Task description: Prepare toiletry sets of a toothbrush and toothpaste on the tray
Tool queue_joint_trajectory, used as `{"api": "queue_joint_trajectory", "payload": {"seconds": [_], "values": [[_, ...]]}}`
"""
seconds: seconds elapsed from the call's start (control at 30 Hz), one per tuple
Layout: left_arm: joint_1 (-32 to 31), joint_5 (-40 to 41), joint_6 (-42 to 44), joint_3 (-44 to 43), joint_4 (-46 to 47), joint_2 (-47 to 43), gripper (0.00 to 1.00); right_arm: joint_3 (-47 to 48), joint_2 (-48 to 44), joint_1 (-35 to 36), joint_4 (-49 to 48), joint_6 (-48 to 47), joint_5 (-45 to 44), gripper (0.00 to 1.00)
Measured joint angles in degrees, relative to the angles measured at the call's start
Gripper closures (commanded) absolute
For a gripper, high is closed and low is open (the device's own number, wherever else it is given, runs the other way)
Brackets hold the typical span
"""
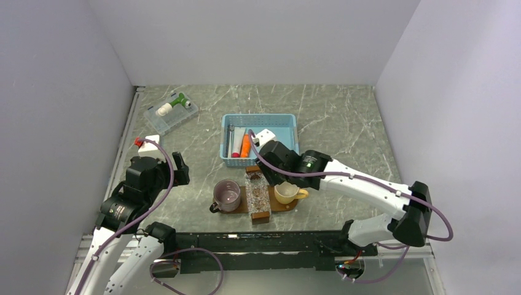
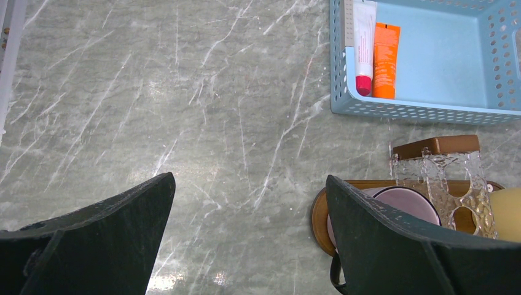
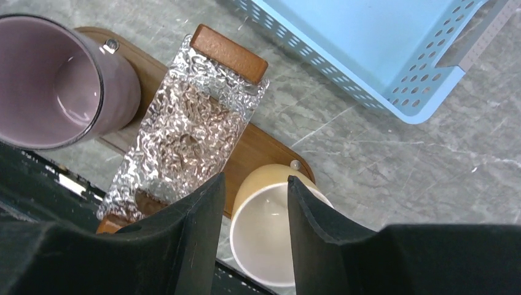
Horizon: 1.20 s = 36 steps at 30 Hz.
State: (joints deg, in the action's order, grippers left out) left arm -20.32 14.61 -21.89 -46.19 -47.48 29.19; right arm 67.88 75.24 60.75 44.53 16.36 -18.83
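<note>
The orange toothpaste lies in the light-blue basket beside a white tube with a red cap. A thin greyish stick, apparently the toothbrush, lies along the basket's left wall. The dark-brown tray carries a purple mug, a textured glass holder and a yellow cup. My right gripper hangs open just above the yellow cup, holding nothing. My left gripper stands wide open over bare table left of the tray.
A clear plastic box with a green and white item stands at the back left. The small white piece with a red tip near the left wall is part of my left arm. The grey marble table is walled on three sides.
</note>
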Motion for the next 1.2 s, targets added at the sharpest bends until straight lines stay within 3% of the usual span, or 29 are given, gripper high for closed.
{"api": "queue_joint_trajectory", "payload": {"seconds": [0.4, 0.73, 1.03, 1.2], "values": [[0.0, 0.0, 0.0, 0.0, 0.0, -0.1, 0.01, 3.3, 10.5, 0.0, -7.6, 7.2, -1.8, 0.59], [0.0, 0.0, 0.0, 0.0, 0.0, -0.1, 0.01, 9.7, 20.0, 0.0, -11.8, 10.1, -1.3, 0.83], [0.0, -0.2, 0.0, 0.0, 0.0, -0.1, 0.0, 13.8, 25.7, 0.0, -13.2, 11.1, 0.0, 0.97], [0.0, -0.4, 0.0, 0.0, 0.0, -0.1, 0.01, 15.0, 28.6, 0.0, -13.3, 11.4, 0.0, 0.99]]}}
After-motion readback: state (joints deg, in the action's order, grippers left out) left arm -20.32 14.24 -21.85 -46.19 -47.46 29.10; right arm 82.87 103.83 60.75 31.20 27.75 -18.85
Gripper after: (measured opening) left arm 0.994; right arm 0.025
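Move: From the right hand, just clear of the yellow mug, the white toothpaste in the blue basket lies about 23 cm ahead, 11 cm to the left and 13 cm below. The orange tube is some 21 cm ahead and 7 cm left. The yellow mug sits around 6 cm right and 2 cm back, the glittery holder's middle about 4 cm left and 1 cm back. From the left hand, the white toothpaste is roughly 23 cm ahead and 17 cm right. Leftward above all, about 12 cm, the right hand travels away from the yellow mug and across the holder towards the toothpaste end of the basket, reaching some 6 cm forward and sinking about 6 cm as it goes. The empty fingers close from half open to nearly shut, and the wrist rolls slightly and turns about 10 degrees clockwise. ##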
